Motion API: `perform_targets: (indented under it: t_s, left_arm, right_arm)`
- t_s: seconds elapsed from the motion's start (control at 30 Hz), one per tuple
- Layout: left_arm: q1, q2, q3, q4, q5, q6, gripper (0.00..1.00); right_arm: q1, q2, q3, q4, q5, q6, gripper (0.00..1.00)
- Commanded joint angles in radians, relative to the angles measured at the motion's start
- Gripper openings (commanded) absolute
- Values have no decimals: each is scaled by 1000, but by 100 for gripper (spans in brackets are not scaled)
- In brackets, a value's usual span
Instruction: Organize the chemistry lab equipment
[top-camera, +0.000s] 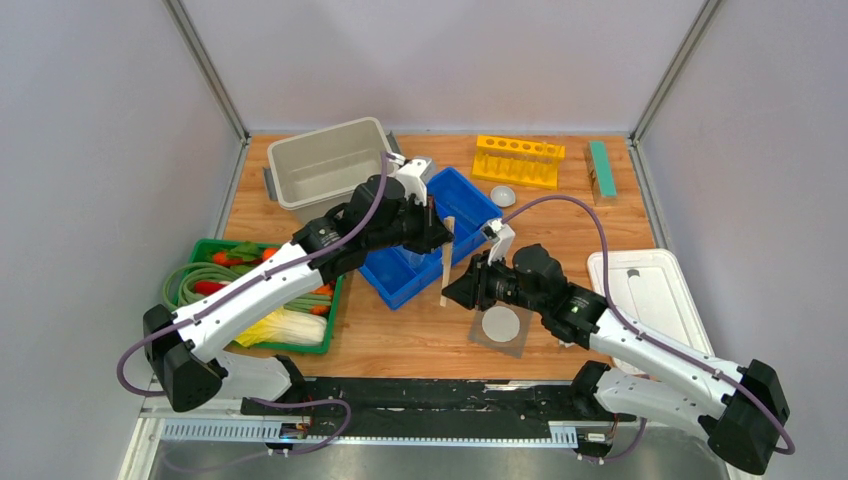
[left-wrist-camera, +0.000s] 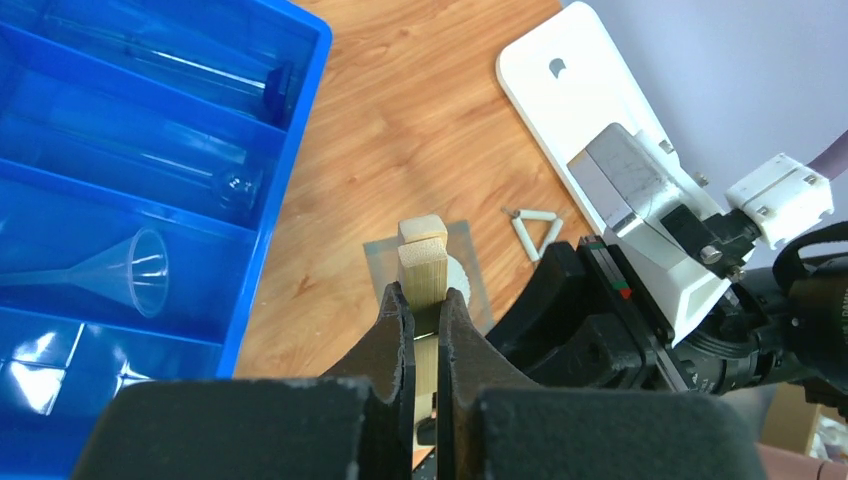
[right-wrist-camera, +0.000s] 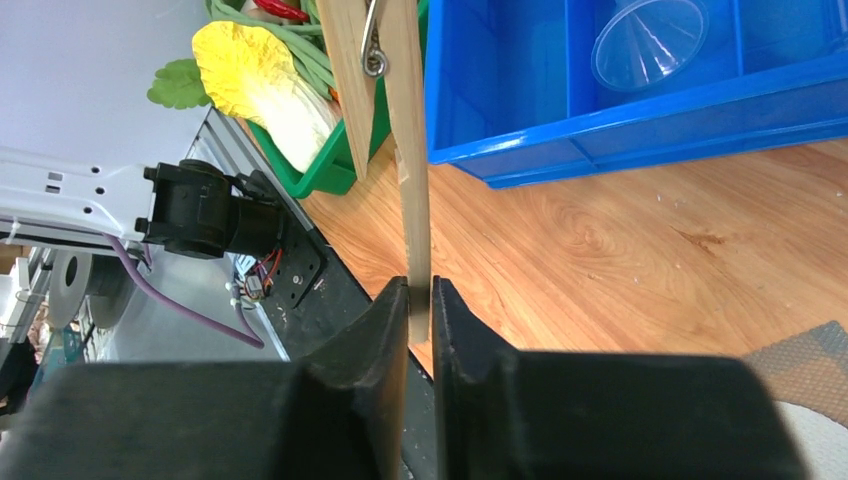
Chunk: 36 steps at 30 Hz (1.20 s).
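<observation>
A wooden clamp (top-camera: 446, 262) with a metal spring (right-wrist-camera: 374, 60) hangs above the table beside the blue tray (top-camera: 470, 205), held at both ends. My left gripper (top-camera: 436, 236) is shut on its upper end (left-wrist-camera: 421, 268). My right gripper (top-camera: 457, 293) is shut on one thin leg at its lower end (right-wrist-camera: 418, 210). The grey mesh with white disc (top-camera: 500, 325) lies below, and the white triangle (left-wrist-camera: 533, 228) lies beside it. The blue tray holds a clear funnel (left-wrist-camera: 140, 272) and clear tubes (left-wrist-camera: 200, 70). A clear round dish (top-camera: 503, 195) sits further back.
A beige bin (top-camera: 325, 165) stands at the back left, a yellow rack (top-camera: 518, 160) and a green block (top-camera: 602, 170) at the back. A green tray (top-camera: 200, 250) of vegetables is at the left, with a cabbage (right-wrist-camera: 265, 90). A white lid (top-camera: 645, 295) lies at the right.
</observation>
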Motion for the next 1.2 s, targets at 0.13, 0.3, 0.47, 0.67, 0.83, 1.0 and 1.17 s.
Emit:
perform_targets:
  t_s: [0.13,0.3,0.47,0.67,0.83,1.0,1.17]
  left_arm:
    - [67,-4,19,-16,-1,71,0]
    - [159,5,110,-129,-97,221,0]
    - [231,49,245,-245,-366,504,0]
    - [301,100,201,-23,-455,919,0]
    - [395,221,283,34,-450,1038,0]
    - [443,391,337,83,-514,1161,0]
    - [504,506,405,108,-502,1082,0]
  right_arm:
    - [6,-25,52,22,51,-23,67]
    - [4,-58,68,-27,86,-40,100]
    - [4,-74,91,-70,133,-59,100]
    - [2,-89,81,-88,143,-94,100]
    - [2,-97,88,-133,166,-131,100]
    - [2,-106,104,-174,190,-152,100]
    - [4,-88,134,-215,264,-157,100]
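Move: The left hand pinches the wooden clamp; the grey bin it is bound for has its middle about 26 cm ahead, 25 cm left and 20 cm below. The blue box lies some 12 cm ahead, 6 cm left and 25 cm below, the vegetable basket about 2 cm back, 41 cm left and 24 cm below. From the right hand, at the clamp's other end, the bin is roughly 32 cm ahead, 27 cm left and 11 cm below. Right fingers let go and the left carries the wooden clamp some 35 cm forward-left over the grey bin. ##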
